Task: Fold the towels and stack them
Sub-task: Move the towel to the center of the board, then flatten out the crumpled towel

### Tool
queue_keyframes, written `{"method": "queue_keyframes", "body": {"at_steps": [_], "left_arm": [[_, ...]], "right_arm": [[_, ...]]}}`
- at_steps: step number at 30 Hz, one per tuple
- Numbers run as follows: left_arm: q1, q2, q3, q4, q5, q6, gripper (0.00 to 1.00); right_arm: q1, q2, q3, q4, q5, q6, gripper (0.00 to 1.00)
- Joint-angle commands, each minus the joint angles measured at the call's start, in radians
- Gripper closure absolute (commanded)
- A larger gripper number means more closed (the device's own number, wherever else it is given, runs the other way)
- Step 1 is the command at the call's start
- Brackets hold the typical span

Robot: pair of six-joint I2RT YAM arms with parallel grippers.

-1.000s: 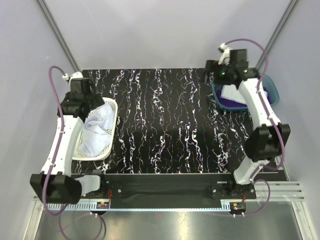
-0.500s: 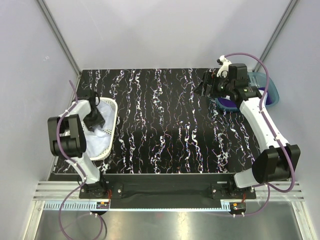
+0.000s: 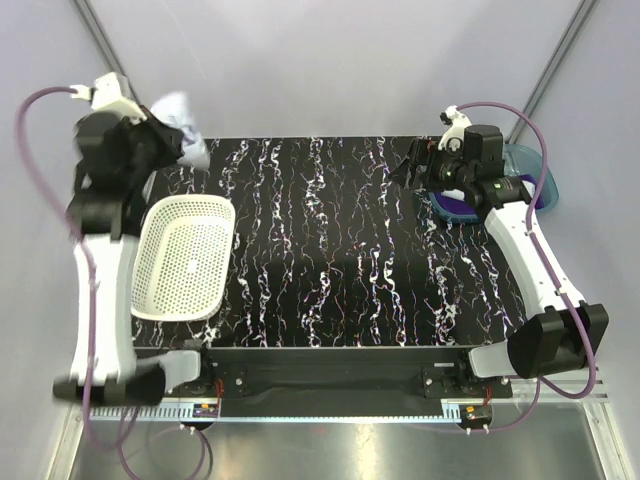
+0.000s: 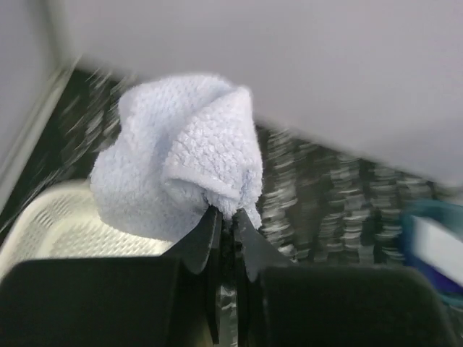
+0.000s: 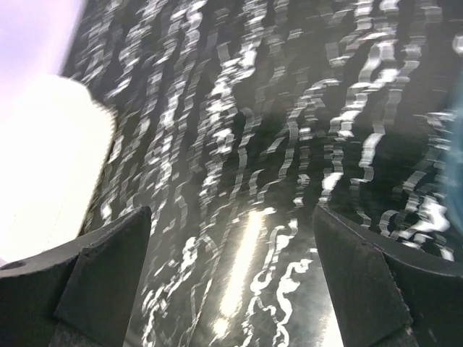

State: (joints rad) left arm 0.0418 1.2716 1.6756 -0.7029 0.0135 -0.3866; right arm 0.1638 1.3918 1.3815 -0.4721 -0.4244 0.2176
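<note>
A pale blue-white towel (image 4: 181,152) hangs bunched from my left gripper (image 4: 226,217), whose jaws are shut on a fold of it. In the top view that towel (image 3: 181,112) is lifted high at the table's far left corner, with the left gripper (image 3: 163,140) above the far end of the white basket (image 3: 225,208), which has nothing in it. A deep purple towel (image 3: 456,208) lies in the teal bin (image 3: 538,178) at the far right. My right gripper (image 3: 413,172) hovers open just left of that bin. Its fingers (image 5: 101,278) stand wide apart over bare table, the right gripper (image 5: 231,289) holding nothing.
The black table with white marbling (image 3: 330,250) spans the space between basket and bin. The basket (image 4: 43,224) shows below the held towel, the teal bin (image 4: 434,217) at the right edge. Grey walls and slanted frame rails close in the back corners.
My left gripper closed on the pale towel in the basket and lifted it up and back, emptying the basket. The right arm shifted slightly left.
</note>
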Motion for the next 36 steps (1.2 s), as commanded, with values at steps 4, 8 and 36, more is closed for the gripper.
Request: {"method": "queue_keyframes", "body": {"at_steps": [4, 8, 36], "left_arm": [[-0.212, -0.196, -0.293, 0.306, 0.452, -0.126, 0.99], [-0.376, -0.186, -0.511, 0.399, 0.407, -0.158, 0.96], [-0.808, -0.29, -0.956, 0.448, 0.011, -0.058, 0.46]], "right_arm": [[-0.003, -0.019, 0.115, -0.092, 0.298, 0.058, 0.0], [-0.001, -0.016, 0.142, -0.206, 0.309, 0.078, 0.0], [0.353, -0.042, -0.593, 0.187, 0.133, 0.216, 0.4]]}}
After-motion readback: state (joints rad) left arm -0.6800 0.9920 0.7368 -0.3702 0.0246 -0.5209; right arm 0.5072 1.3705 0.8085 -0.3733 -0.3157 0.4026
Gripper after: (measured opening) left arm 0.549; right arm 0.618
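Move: I hold the towel in my left fingertips, bunched some 6 cm ahead of them. The bare front-centre of the board, where it goes, lies about 34 cm to my left hand's right, 19 cm back and 40 cm below. The white basket is roughly 10 cm back, 5 cm left and 38 cm below. From my empty right hand that spot is about 20 cm back, 18 cm left and 29 cm down; the blue tray is 9 cm ahead, 23 cm right, 26 cm down. I fling the towel across with my left hand: up about 9 cm while drawing back and sweeping right, then plunging some 40 cm, wrist tipping down and turned clockwise, fingers opening to let go before I rise back off it. My right hand first swings slightly right, then drops about 20 cm, back and left towards the towel's right end, tipping down and half closing. ##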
